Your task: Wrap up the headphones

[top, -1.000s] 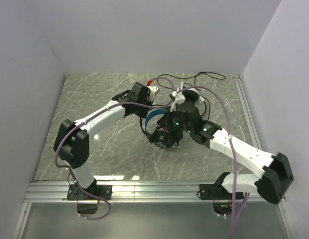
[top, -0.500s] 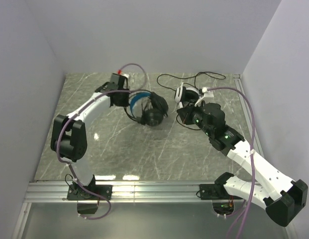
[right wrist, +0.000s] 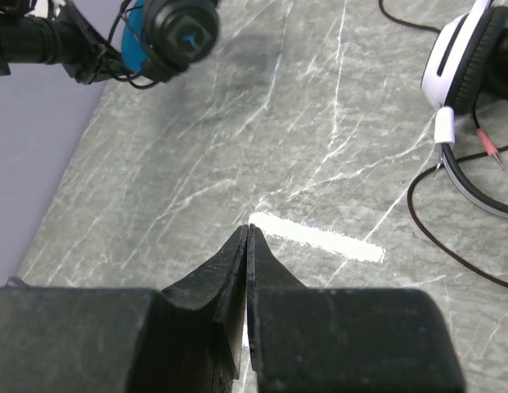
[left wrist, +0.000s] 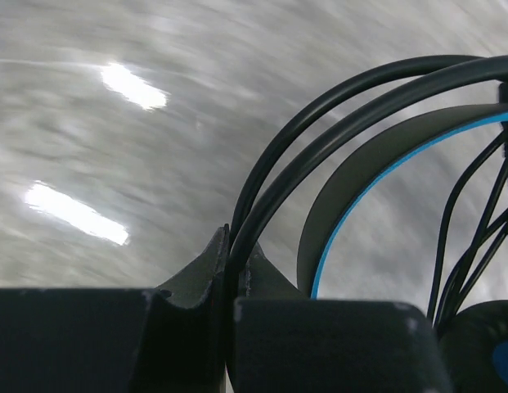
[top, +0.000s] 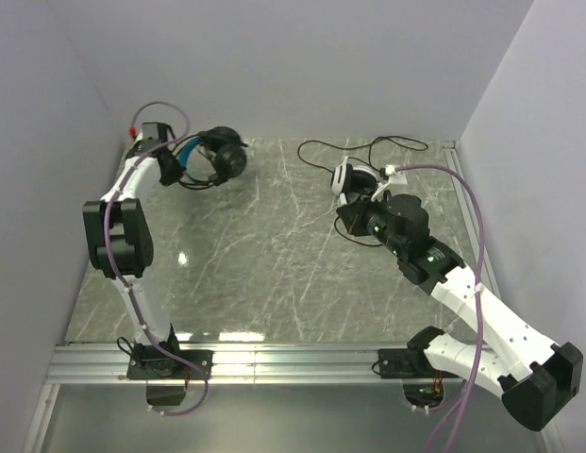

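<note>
The black headphones with a blue headband (top: 206, 157) hang at the far left back corner, near the wall, cable looped around them. My left gripper (top: 170, 162) is shut on them. In the left wrist view its jaws (left wrist: 234, 246) pinch two black strands that arc beside the blue-edged headband (left wrist: 361, 176). The white headphones with black pads (top: 353, 176) lie on the table at the back right, their thin black cable (top: 368, 149) sprawled behind them. My right gripper (top: 347, 219) hovers just in front of them, shut and empty (right wrist: 248, 233); the white headphones (right wrist: 466, 57) lie ahead to its right.
The table is grey marble (top: 274, 255). A purple-grey side wall (right wrist: 33, 155) closes the left edge and a metal rail (top: 467, 226) runs along the right. The white headset's cable (right wrist: 450, 237) loops on the table behind my right gripper.
My left arm has swung the black and blue headphones from the table's middle to the far left back corner. My right arm drew back from them earlier and has since stayed still.
</note>
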Robot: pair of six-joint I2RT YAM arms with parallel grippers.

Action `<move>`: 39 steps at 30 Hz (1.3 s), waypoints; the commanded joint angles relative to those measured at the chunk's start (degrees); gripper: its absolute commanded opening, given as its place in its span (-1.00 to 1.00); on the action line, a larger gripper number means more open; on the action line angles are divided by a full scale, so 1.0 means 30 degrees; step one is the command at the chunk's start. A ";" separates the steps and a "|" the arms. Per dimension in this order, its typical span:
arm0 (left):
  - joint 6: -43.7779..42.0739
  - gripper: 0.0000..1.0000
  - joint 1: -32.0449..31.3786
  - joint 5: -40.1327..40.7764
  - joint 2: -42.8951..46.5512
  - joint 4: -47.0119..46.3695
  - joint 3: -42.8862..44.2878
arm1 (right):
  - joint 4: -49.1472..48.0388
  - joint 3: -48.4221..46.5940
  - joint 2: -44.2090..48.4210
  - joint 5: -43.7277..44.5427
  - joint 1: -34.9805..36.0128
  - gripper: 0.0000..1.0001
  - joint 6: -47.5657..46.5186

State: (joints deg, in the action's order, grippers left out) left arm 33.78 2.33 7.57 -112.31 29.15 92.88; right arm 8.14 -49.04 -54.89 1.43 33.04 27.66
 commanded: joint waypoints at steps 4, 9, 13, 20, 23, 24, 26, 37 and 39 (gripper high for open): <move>0.3621 -0.99 0.2561 0.0926 -0.1029 -0.1512 0.0360 | -0.0575 0.1051 0.0836 -0.0185 -0.0202 -0.88 0.0009; 0.4705 -0.99 0.3442 0.0991 -0.1321 -0.2915 -0.1281 | -0.0809 0.1550 0.0779 -0.0359 -0.0261 -0.88 0.0067; 0.4238 -0.89 0.3910 -0.0149 -0.2199 -0.2979 -0.0933 | -0.0839 0.1843 0.0603 0.0020 -0.0290 -0.81 0.0038; 0.4238 -0.57 0.4000 -0.0532 -0.2992 -0.2479 -0.0550 | -0.0750 0.1785 -0.0568 -0.0243 -0.0815 -0.78 0.0096; 0.4500 -0.08 0.4029 -0.0503 -0.3080 -0.1661 -0.0258 | -0.0955 0.1902 -0.0773 -0.0301 -0.1137 -0.77 0.0155; 0.4531 0.57 0.4029 -0.0300 -0.2993 -0.1427 -0.0112 | -0.0927 0.1873 -0.0861 -0.0272 -0.1284 -0.75 0.0126; 0.4676 0.99 0.3970 0.0051 -0.2266 -0.1103 -0.0256 | -0.0810 0.1727 -0.1299 0.0164 -0.1461 -0.68 0.0213; 0.6961 0.99 0.4029 0.0934 0.2044 -0.1041 -0.3711 | 0.2969 -0.2287 -0.6221 0.3333 -0.3275 -0.61 0.2995; 0.7342 0.99 0.4029 0.0844 0.2398 -0.1045 -0.4153 | 0.2415 -0.1852 -0.6428 0.2923 -0.3657 -0.30 0.3785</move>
State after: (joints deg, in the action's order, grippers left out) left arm 52.47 14.44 10.26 -108.73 27.42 82.02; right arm 14.17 -53.30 -74.04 8.47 23.86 35.00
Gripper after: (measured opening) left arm 0.993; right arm 0.322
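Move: The left hand holds the black headphones by headband and wound cord, their middle about 9 cm to its right and 3 cm ahead, barely below it. The bare table spot for that gripped edge is some 10 cm left, 2 cm back and 11 cm down. From the right hand the white headphones lie about 15 cm ahead, 12 cm right and 22 cm below; their near cord loop is roughly 4 cm ahead, 10 cm right, 26 cm below. Still pinching headband and cord, the left hand carries the black headphones about 10 cm left and 9 cm down to the table, turning some 20 degrees counter-clockwise, then opens wide, lets go and backs off up and towards its base. The right hand sinks, then also swings forward and right towards the white headphones, tipping down, turning clockwise and starting to open. ##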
